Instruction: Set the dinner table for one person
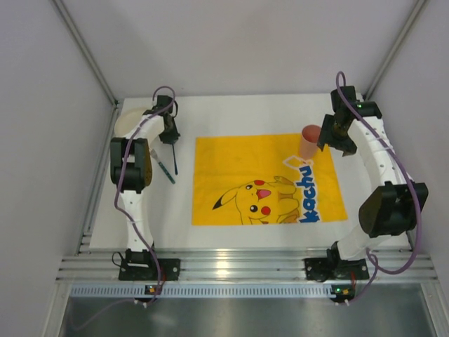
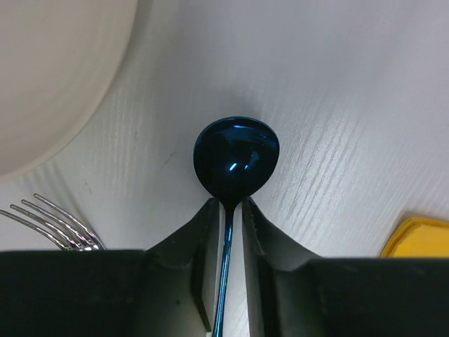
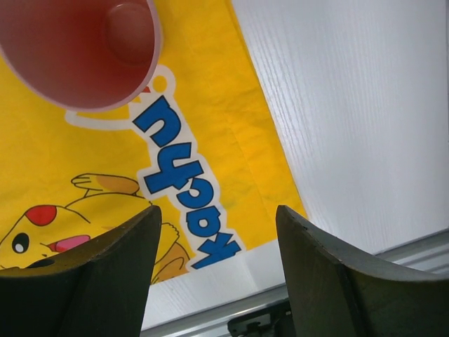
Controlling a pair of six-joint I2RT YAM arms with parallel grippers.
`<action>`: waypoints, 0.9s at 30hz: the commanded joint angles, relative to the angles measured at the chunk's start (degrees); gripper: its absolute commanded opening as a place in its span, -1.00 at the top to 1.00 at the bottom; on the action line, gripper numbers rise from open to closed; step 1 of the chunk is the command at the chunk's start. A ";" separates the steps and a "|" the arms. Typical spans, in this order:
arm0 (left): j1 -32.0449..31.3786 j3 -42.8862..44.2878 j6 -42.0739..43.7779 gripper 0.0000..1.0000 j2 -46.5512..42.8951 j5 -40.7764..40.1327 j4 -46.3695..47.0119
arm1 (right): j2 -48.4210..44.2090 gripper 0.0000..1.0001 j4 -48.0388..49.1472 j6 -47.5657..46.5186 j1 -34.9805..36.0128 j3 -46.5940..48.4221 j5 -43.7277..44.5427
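Note:
A dark blue spoon (image 2: 236, 158) lies on the white dinner table (image 1: 238, 112), its handle (image 1: 175, 161) pointing toward me. My left gripper (image 2: 230, 203) straddles the handle just behind the bowl. Its jaws are nearly closed, with a sliver of table showing beside the handle. In the top view it (image 1: 170, 137) is at the far left, next to a cream plate (image 1: 130, 118). A fork (image 2: 56, 225) lies left of the spoon. A pink cup (image 1: 309, 140) stands upright on the yellow mat (image 1: 266, 182). My right gripper (image 3: 214, 210) is open and empty, just right of the cup (image 3: 84, 49).
The plate's rim (image 2: 49, 70) is close to the spoon's bowl. The mat's corner (image 2: 417, 235) lies to the right of the left gripper. Grey walls enclose the table on three sides. An aluminium rail (image 1: 238, 267) runs along the near edge.

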 commanded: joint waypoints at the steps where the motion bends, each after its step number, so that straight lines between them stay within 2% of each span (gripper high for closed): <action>1: 0.05 -1.60 -1.19 0.56 2.58 0.97 -0.56 | -2.67 -0.33 -0.29 -1.06 0.46 1.80 2.28; 2: 0.05 -3.34 -1.19 0.71 2.41 0.89 -0.22 | -2.49 -0.33 -0.64 -0.97 0.37 2.25 2.20; 6: 0.05 -6.00 -1.11 1.00 1.70 1.59 0.76 | -2.14 -0.32 -1.18 -1.06 0.46 4.36 2.20; 11: 0.05 -3.29 -2.86 1.00 -1.89 3.61 -1.00 | -3.37 -0.32 0.14 -1.06 0.89 4.18 -1.13; 15: -0.91 2.25 -6.81 1.00 -6.02 6.77 -3.63 | -4.68 -0.49 2.60 -1.32 3.35 4.18 -6.41; 16: -2.57 5.92 -7.86 1.00 -8.38 7.65 -6.51 | -5.65 -0.60 4.69 -1.32 7.71 4.01 -7.90; 17: -2.58 6.91 -7.87 1.00 -8.40 7.65 -7.58 | -5.65 -0.60 5.58 -1.32 7.75 4.01 -7.91; 20: -5.74 9.63 -10.51 1.00 -11.12 8.62 -11.18 | -7.50 -0.83 9.88 -0.10 11.43 2.17 -10.45; 22: -9.95 11.13 -12.17 1.00 -13.22 7.66 -13.38 | -8.03 -0.93 12.43 2.10 12.58 0.15 -15.71; 27: -20.40 12.90 -19.80 1.00 -17.19 8.61 -15.68 | -7.85 -0.92 22.19 8.42 16.53 -6.34 -26.01</action>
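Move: The left hand stands right over the spoon's neck, its fingers either side of it; the spoon's middle is some 3 cm back and 1 cm right. The fork lies about 8 cm back and 3 left, the plate 7 cm ahead and 12 left, the mat's middle 12 cm back and 32 right. From the raised right hand the spoon is about 13 cm ahead, 50 left and 16 lower, the cup some 13 ahead and 5 left, 11 down. The left fingers close on the spoon's neck and pinch it; after holding nearly still the hand lifts away, fast at the end, about 13 cm up and as far right towards the mat, tilting slightly. The empty right hand, waiting at first, swings about 14 cm left and a little up towards the spoon, past the near side of the cup, turning counter-clockwise and opening wider. ##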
